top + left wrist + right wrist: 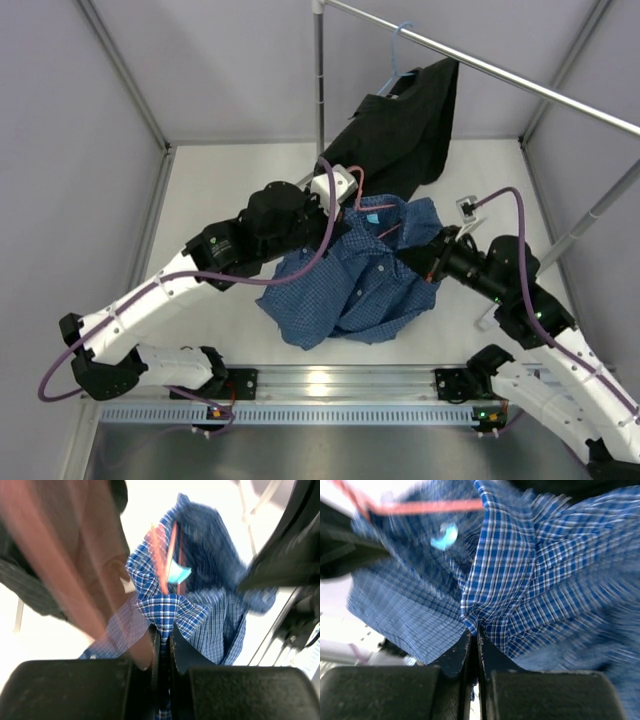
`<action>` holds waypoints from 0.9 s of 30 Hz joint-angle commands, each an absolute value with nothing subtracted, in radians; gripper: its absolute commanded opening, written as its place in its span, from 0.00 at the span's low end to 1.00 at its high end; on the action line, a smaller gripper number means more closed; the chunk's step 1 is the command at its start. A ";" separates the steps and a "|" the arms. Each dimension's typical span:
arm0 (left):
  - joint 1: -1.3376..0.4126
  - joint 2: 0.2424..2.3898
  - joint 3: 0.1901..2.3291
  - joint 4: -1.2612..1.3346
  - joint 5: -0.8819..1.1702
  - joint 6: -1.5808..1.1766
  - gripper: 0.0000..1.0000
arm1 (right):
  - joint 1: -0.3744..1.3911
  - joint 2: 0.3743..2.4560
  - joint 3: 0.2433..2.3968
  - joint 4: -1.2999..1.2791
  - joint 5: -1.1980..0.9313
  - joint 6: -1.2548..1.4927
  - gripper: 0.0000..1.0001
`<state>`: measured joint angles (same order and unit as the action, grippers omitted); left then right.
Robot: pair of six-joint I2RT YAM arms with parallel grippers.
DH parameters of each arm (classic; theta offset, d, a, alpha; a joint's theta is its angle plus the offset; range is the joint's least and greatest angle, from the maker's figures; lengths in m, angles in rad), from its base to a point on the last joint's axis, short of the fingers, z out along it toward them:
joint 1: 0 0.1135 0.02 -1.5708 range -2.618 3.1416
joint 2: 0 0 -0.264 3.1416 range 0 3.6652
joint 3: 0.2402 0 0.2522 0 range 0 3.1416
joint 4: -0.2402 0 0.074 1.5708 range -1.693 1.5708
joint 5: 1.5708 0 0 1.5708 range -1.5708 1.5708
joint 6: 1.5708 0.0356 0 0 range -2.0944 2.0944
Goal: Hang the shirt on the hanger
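The blue checked shirt (pixel 360 275) hangs bunched above the table's middle, held up from both sides. My left gripper (pixel 340 205) is shut on a fold of the shirt (pixel 167 607) near the collar. From the right, my right gripper (pixel 425 250) is shut on another fold of the shirt (pixel 515 580). The thin pink hanger (pixel 375 210) pokes out of the collar opening, and its wires (pixel 165 560) run down inside the neck beside a light blue label (pixel 178 573). One hanger bar (pixel 430 507) crosses the top of the right wrist view.
A black shirt (pixel 405 130) hangs on a light blue hanger (pixel 398 50) from a metal rail (pixel 500 70) at the back right. The rail's upright pole (pixel 319 80) stands behind the left gripper. Grey walls close in the white table (pixel 220 190).
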<state>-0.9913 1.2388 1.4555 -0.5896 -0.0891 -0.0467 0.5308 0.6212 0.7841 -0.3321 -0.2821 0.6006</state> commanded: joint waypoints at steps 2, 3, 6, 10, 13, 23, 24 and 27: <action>-0.980 1.209 1.496 -0.414 -0.057 -0.135 0.00 | 0.728 0.592 0.721 -0.127 -0.167 0.694 0.00; -0.974 1.207 1.488 -0.399 -0.025 -0.137 0.00 | 0.751 0.598 0.721 -0.132 -0.123 0.681 0.01; -0.954 1.192 1.480 -0.382 -0.018 -0.178 0.00 | 0.785 0.627 0.742 -0.195 -0.089 0.628 0.01; -0.870 1.095 1.385 -0.286 -0.017 -0.242 0.00 | 0.785 0.626 0.723 -0.261 -0.045 0.583 0.05; -0.845 1.063 1.336 -0.258 0.142 -0.166 0.00 | 0.785 0.585 0.735 -0.275 -0.110 0.549 0.49; -0.845 1.002 1.134 -0.206 0.676 0.046 0.00 | 0.785 0.579 1.166 -0.617 -0.222 0.292 0.62; -0.845 1.003 1.134 -0.206 0.707 0.051 0.00 | 0.785 0.604 1.187 -0.621 -0.257 0.279 0.62; -0.845 1.017 1.149 -0.207 0.784 0.045 0.00 | 0.785 0.707 1.258 -0.614 -0.403 0.232 0.64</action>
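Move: Both hands already grip the shirt at the hanger: the left by the collar, the right by an edge on the other side. From the right hand, the hanger's neck lies about 9 cm ahead, 9 cm left and slightly above; the blue tag is some 8 cm ahead and 7 cm left. From the left hand, the neck sits about 3 cm ahead and 2 cm right, the tag 1 cm ahead and 5 cm right, the hanging black shirt roughly 25 cm ahead and 12 cm right, lower down. The right fingers, still pinching the shirt's edge, carry it about 3 cm left and 2 cm back, then open and let go; that hand climbs some 15 cm while drawing back, its fingers tipping up about 25 degrees. The left keeps its pinch on the collar, lifts slightly and shifts right and back left, then pulls collar and hanger back and down, turning clockwise. ##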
